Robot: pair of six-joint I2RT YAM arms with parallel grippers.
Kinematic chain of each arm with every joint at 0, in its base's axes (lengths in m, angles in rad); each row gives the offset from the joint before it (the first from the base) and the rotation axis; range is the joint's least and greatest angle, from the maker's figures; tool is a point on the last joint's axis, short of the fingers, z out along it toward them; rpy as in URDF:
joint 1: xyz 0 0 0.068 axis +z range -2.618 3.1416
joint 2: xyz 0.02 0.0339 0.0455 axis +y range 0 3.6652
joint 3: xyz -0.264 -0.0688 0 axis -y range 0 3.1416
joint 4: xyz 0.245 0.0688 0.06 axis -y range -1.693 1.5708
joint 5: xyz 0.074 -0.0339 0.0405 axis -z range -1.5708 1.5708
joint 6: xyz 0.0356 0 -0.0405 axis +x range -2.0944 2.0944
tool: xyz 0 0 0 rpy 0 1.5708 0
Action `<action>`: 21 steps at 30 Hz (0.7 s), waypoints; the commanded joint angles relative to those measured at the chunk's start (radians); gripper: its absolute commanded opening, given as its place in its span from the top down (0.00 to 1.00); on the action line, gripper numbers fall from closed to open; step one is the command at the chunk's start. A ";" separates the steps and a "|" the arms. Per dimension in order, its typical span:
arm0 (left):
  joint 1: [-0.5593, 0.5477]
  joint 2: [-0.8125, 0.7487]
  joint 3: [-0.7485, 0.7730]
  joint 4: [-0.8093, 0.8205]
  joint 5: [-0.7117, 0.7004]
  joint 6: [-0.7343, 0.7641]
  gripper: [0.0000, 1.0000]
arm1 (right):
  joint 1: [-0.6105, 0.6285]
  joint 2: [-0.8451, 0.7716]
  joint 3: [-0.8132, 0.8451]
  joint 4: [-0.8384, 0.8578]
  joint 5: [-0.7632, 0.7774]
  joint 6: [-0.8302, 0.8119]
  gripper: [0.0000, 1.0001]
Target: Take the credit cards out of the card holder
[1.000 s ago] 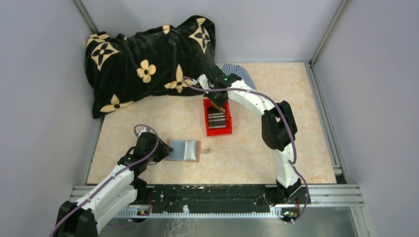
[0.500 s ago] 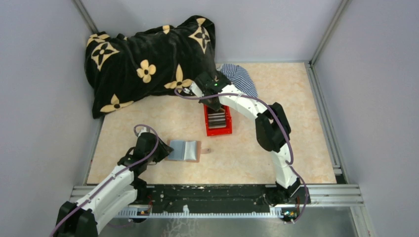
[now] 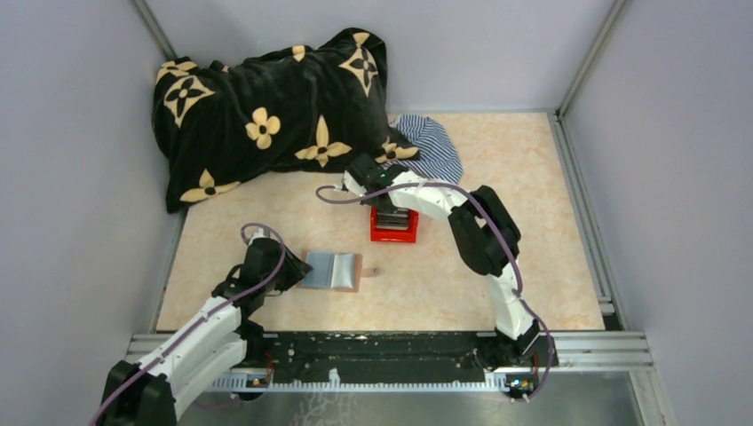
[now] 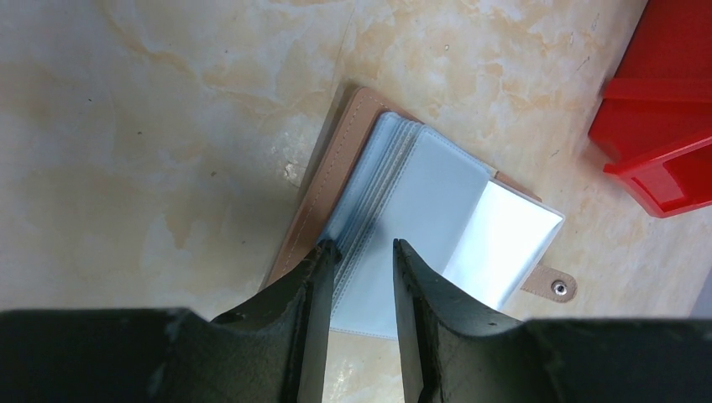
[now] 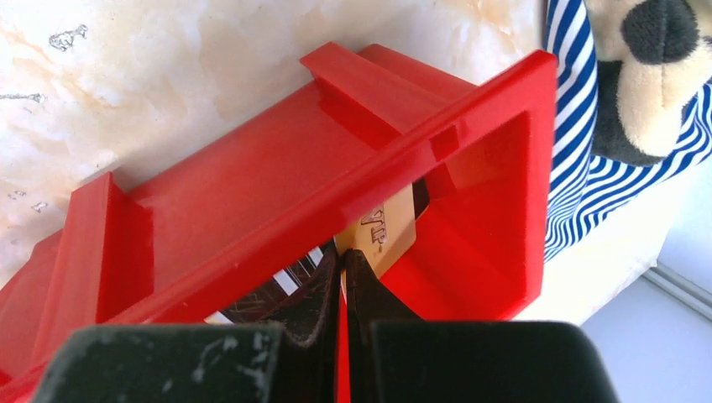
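Note:
The card holder (image 3: pixel 333 271) lies open on the table, brown border up and pale grey-blue sleeves (image 4: pixel 420 193) showing. My left gripper (image 4: pixel 361 252) is over its near edge, jaws apart, one fingertip (image 4: pixel 326 256) against the sleeve stack; nothing is clamped between them. My right gripper (image 5: pixel 342 256) is shut on an orange-tan credit card (image 5: pixel 388 225), which hangs inside the far end of the red bin (image 5: pixel 252 168). More credit cards (image 3: pixel 393 219), dark with pale stripes, lie in that bin. From above, the right gripper (image 3: pixel 377 191) hides the held card.
A black blanket with tan flower shapes (image 3: pixel 266 106) fills the back left. A blue-striped cloth (image 3: pixel 431 146) and a corner of the blanket lie just behind the bin. Grey walls close in the table on three sides.
My right gripper has dropped and shifted slightly left, lowering the orange-tan card into the far end of the red bin. The left arm and the card holder have stayed put.

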 commanded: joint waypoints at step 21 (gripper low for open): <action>0.012 0.039 -0.039 0.008 0.025 0.032 0.62 | 0.018 -0.183 -0.164 0.265 0.089 0.074 0.78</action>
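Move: The right hand still holds the gold card just inside the red box; the card's place, at the far end of the card row, is about 2 cm below. The row of other cards is some 5 cm back and 1 cm right, the striped cloth about 9 cm ahead and 8 cm right, and the card holder roughly 18 cm back and 12 cm left. From the idle left hand, that place is about 17 cm ahead and 16 cm right. The right hand lowers the gold card about 1 cm in the red box, then its fingers part, releasing it. ##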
